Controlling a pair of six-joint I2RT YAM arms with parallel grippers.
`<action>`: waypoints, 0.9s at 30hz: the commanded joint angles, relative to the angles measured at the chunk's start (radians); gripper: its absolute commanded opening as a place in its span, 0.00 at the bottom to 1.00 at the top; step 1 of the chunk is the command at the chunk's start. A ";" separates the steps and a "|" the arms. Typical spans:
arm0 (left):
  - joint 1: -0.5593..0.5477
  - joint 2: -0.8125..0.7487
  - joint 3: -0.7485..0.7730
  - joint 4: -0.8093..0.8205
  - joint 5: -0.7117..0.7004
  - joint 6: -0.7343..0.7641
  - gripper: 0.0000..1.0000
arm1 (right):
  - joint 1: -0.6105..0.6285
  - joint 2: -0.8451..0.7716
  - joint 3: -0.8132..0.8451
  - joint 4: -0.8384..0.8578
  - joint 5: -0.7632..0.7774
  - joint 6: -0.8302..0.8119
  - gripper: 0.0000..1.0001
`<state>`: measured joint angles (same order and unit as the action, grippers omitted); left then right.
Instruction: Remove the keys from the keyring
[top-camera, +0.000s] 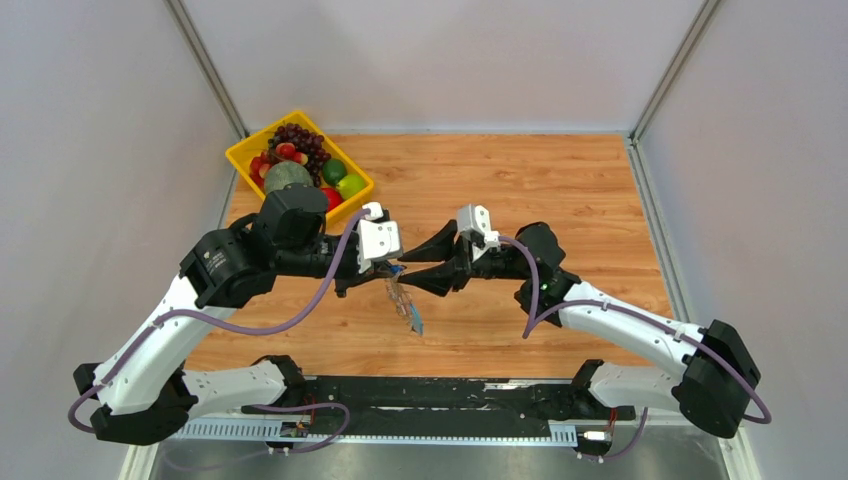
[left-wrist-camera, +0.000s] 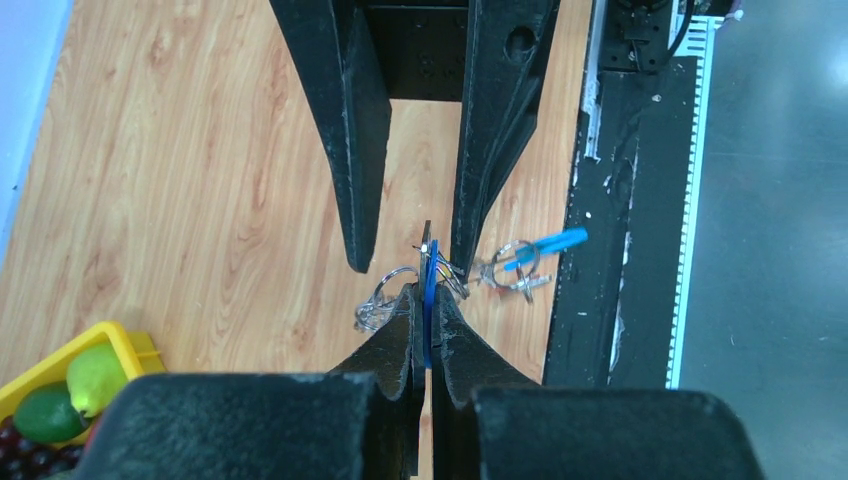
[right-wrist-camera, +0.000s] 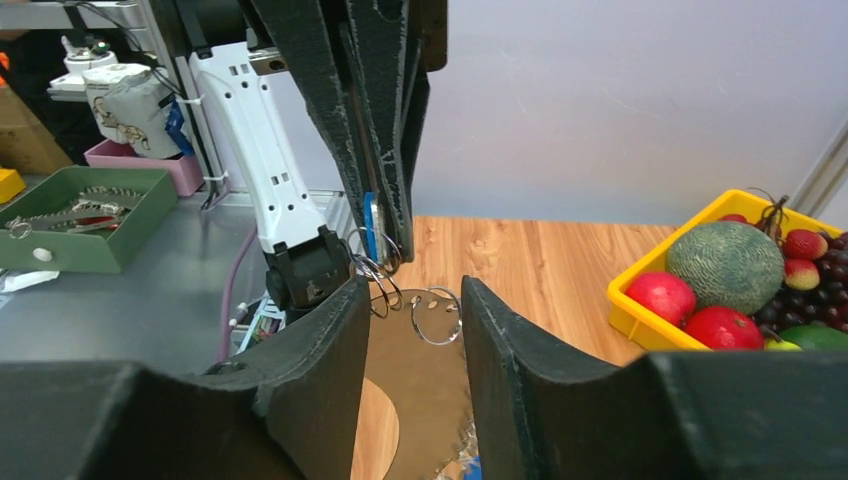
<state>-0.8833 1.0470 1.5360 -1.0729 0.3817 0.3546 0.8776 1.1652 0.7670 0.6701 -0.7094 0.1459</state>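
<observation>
The keyring hangs in mid-air over the wooden table; its blue band (left-wrist-camera: 429, 285) is pinched between the fingers of my left gripper (left-wrist-camera: 427, 297), which is shut on it. Silver rings (left-wrist-camera: 385, 293) and small keys, one with a blue tag (left-wrist-camera: 548, 246), dangle from it. In the top view the bunch (top-camera: 405, 305) hangs below the left gripper (top-camera: 380, 272). My right gripper (top-camera: 400, 272) faces it, open, one finger on each side of the bunch. In the right wrist view a silver ring (right-wrist-camera: 437, 315) hangs between the open right gripper (right-wrist-camera: 412, 292) fingers, untouched.
A yellow tray (top-camera: 243, 158) of fruit stands at the table's back left, also in the right wrist view (right-wrist-camera: 640, 318). A black rail (top-camera: 450, 395) runs along the near edge. White walls close in the table. A green box (right-wrist-camera: 70, 240) sits on the grey bench beyond.
</observation>
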 joint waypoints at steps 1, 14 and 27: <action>-0.006 -0.008 0.009 0.067 0.045 0.023 0.00 | 0.019 0.018 0.052 0.000 -0.068 -0.025 0.41; -0.006 -0.101 -0.035 0.141 -0.090 0.031 0.00 | 0.018 -0.022 0.048 -0.105 -0.021 -0.028 0.00; -0.007 -0.136 -0.220 0.195 -0.107 0.007 0.00 | 0.013 -0.045 -0.044 0.225 0.172 0.299 0.00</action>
<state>-0.8841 0.9035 1.3548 -0.9344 0.2848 0.3614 0.8894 1.1271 0.7475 0.6827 -0.5938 0.2920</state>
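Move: The metal ring by the blue key lies at the open right fingers: about 1 cm back and 2 cm to the left of the right hand, level with it. The left hand still pinches the blue key, so the ring sits about 2 cm to its right and 1 cm below. The grey keyring plate hangs some 6 cm below the right hand and 2 cm back, and the light-blue clip about 8 cm below and 5 cm back, neither to one side. Back about 1 cm and slightly left, the right hand eases onto the ring and its half-open fingers close fully, pinching it. It then draws forward, up and a little right, rolling about 10 degrees, while the left hand, keeping the blue key pinched, pulls left nearly 2 cm, tilts a little and ends sinking about 1 cm. ##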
